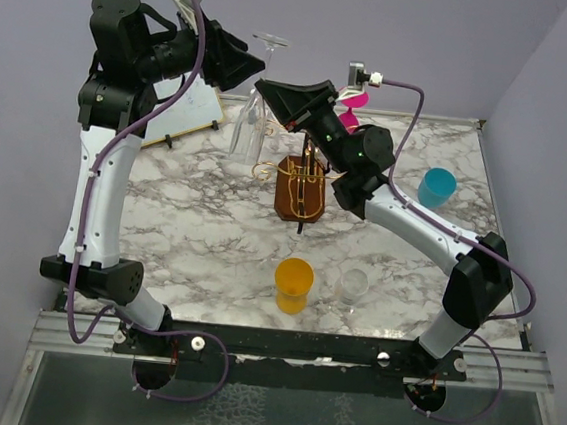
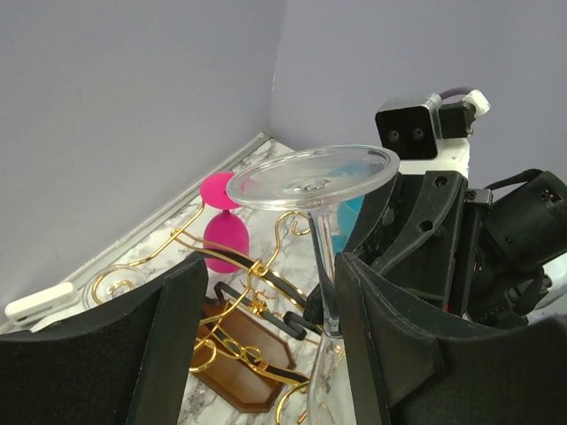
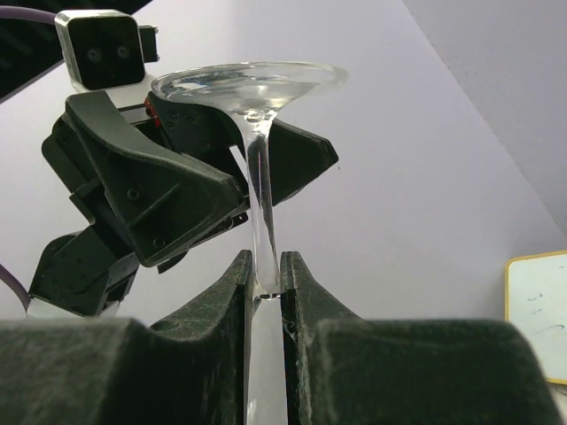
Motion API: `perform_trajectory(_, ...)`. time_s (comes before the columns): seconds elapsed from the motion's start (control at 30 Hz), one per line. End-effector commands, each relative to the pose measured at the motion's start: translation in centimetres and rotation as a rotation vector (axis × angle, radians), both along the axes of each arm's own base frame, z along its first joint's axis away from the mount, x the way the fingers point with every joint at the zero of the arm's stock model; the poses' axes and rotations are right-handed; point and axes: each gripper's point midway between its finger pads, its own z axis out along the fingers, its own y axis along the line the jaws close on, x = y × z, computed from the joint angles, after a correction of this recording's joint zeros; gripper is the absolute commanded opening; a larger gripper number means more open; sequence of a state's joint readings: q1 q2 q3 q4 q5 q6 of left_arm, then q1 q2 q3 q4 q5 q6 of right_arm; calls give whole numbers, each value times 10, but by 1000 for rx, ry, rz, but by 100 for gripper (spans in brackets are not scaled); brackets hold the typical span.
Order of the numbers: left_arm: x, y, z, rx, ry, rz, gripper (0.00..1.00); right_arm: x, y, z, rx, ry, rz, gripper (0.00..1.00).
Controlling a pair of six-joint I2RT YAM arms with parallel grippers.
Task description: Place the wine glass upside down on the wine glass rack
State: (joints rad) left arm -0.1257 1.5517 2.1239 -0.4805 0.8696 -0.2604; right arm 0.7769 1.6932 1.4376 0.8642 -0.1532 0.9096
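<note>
The clear wine glass (image 1: 251,119) hangs upside down, foot (image 2: 312,177) up, above and just left of the wine glass rack (image 1: 304,186). That rack is gold wire on a dark brown block (image 2: 252,376). My right gripper (image 3: 264,273) is shut on the glass stem (image 3: 259,195), low on it near the bowl. My left gripper (image 2: 270,283) is open around the same stem. The stem (image 2: 324,266) lies close against its right finger, and a wide gap stays on the other side. In the top view the two grippers meet at the stem, left (image 1: 251,67) and right (image 1: 267,90).
A pink glass (image 1: 351,114) hangs upside down at the back of the rack, and a blue cup (image 1: 436,187) is at the right. An orange cup (image 1: 293,284) and a clear cup (image 1: 355,285) sit near the front. A whiteboard (image 1: 188,113) lies at the back left. Walls close in on both sides.
</note>
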Motion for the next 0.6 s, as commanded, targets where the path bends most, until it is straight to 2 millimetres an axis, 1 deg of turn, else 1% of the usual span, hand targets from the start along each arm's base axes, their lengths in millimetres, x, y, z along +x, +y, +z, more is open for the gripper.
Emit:
perform_trajectory(0.0,-5,-5,4,-10,-12,-58,63,-17,-12,23,20,-70,17,1)
perform_trajectory(0.1,-5,-9,2,-23,8,-85,62,-18,-12,24,19,-74,20,1)
perform_trajectory(0.2,-5,-11,0,-29,18,-107,59,-19,-10,23,11,-76,27,1)
perform_trajectory(0.33,-5,-14,2,-43,26,-130,52,-17,-5,19,-9,-69,38,1)
perform_trajectory(0.5,-7,-19,2,-70,55,-174,37,-15,0,15,-24,-63,51,1)
perform_trajectory(0.57,-8,-20,3,-74,57,-186,35,-15,2,14,-29,-62,54,1)
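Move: The wine glass's stem, held upside down, stands just off the left hand: about 2 cm ahead and 2 cm right, roughly level, between its parted fingers. The rack's middle is some 7 cm ahead, 11 cm right and 30 cm lower; the pink glass hung on it is roughly 14 cm ahead, 19 cm right and 25 cm lower. From the right hand, low on the stem, the left gripper is about 4 cm above, 2 cm left and 1 cm ahead. The upturned glass's stem is taken deeper between the left fingers, just under the foot, as the left hand eases about 1.5 cm to the right, turns some 5 degrees clockwise and then narrows its gap without shutting. The right hand keeps its pinch lower on the stem, near the bowl, sinking about 1 cm. ##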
